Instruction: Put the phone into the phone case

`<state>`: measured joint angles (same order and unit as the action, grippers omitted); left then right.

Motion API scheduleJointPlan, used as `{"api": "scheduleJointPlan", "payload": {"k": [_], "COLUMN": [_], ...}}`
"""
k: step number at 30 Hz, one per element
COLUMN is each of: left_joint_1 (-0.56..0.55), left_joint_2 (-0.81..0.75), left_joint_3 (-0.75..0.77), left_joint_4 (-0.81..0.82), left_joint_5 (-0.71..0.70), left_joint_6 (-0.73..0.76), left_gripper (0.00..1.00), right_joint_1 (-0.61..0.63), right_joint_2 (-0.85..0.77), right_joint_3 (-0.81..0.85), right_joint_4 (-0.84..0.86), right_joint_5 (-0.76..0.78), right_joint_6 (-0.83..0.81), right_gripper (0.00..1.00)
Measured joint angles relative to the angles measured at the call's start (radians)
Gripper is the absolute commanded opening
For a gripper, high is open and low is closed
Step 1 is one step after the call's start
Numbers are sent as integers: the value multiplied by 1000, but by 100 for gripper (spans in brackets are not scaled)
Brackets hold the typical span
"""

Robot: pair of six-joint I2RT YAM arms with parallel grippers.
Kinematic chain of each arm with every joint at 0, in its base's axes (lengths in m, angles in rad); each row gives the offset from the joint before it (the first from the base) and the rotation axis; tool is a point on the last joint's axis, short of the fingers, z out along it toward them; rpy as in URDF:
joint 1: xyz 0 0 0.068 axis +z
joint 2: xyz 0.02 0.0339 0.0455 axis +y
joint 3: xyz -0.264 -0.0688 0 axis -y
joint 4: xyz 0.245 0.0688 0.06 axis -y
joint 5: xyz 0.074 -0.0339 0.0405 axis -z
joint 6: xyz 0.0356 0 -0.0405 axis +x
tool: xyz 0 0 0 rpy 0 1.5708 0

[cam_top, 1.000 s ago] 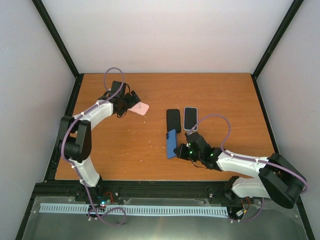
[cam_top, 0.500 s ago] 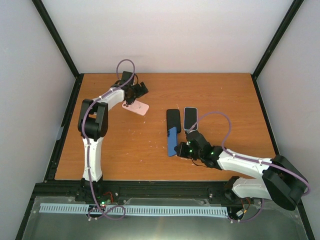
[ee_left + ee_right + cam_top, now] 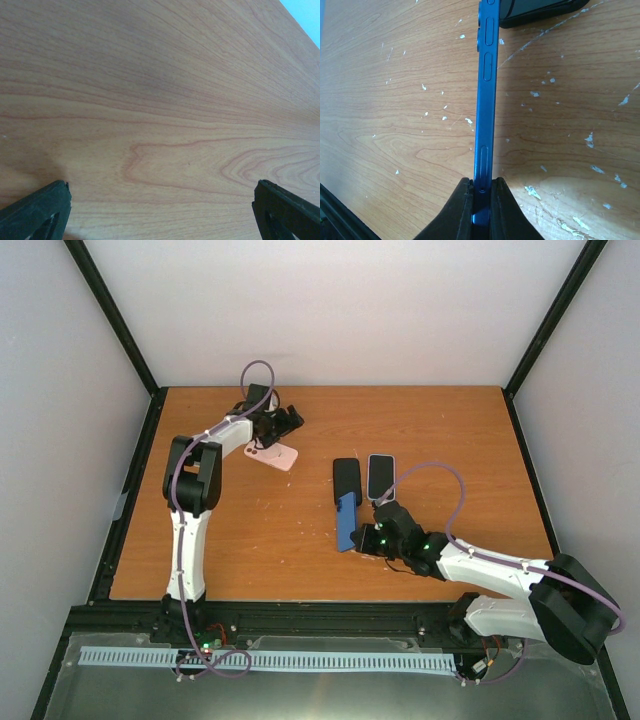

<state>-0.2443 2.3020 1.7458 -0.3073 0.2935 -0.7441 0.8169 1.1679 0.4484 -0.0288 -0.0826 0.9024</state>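
My right gripper (image 3: 364, 538) (image 3: 482, 189) is shut on the lower end of a blue phone (image 3: 345, 521) (image 3: 485, 95), which stands on its long edge over the table. The phone's far end reaches close to a black phone case (image 3: 347, 480) (image 3: 540, 11) lying flat. My left gripper (image 3: 291, 420) (image 3: 162, 210) is open at the back left, just beyond a pink phone-shaped item (image 3: 273, 453). The left wrist view shows only bare wood between the two black fingertips (image 3: 37, 207).
A dark-faced, light-rimmed phone-shaped item (image 3: 380, 476) lies right of the black case. The wooden table (image 3: 450, 440) is ringed by a black frame and white walls. White specks mark the wood under the blue phone.
The left arm swung toward the back of the table, its open gripper passing beyond the pink item. The right gripper, still holding the blue phone, crept slightly forward and to the right.
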Motion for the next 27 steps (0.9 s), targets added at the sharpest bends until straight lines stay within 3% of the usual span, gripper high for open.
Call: {"api": "scheduleJointPlan", "payload": {"k": [9,19,27], "left_joint_1": [-22,-74,-106], "left_joint_2": [2,-234,-409], "left_joint_3": [28,-315,-528], "left_joint_4": [-85,-22,-76], "left_joint_5": [0,-5,4], "left_joint_6": [58,88,82], "left_gripper": [99,98,95], "right_joint_1": [0,0,0], "right_joint_2": [-46,-111,-110], "right_joint_3": [0,0,0], "right_joint_4": [-29,-55,-54], "right_joint_5": [9,35,35], "right_joint_6": [-1,-5,-5], "right_gripper": [3,3,3]}}
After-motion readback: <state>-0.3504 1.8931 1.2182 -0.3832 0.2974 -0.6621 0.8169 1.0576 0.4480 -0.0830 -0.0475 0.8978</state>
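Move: The open left hand is beyond the pink phone case, which lies about 12 cm back and 7 cm to its left, some 5 cm below. The filled black case is roughly 22 cm back and 17 cm to the right of this hand, with the white-edged phone about 27 cm right and 21 cm back. From the right hand, already holding the blue phone, the pink case is about 26 cm ahead and 26 cm left. Backward goes the left hand, slowly at first and then fast, about 16 cm at nearly constant height, with a slight drift right early on. It comes towards the pink phone case and in beside its right-hand end, fingers still wide open, the wrist tipping down and turning clockwise, each about 10 degrees. The right hand keeps its pinch on the near end of the blue phone and lifts it about 2 cm, then holds still. ##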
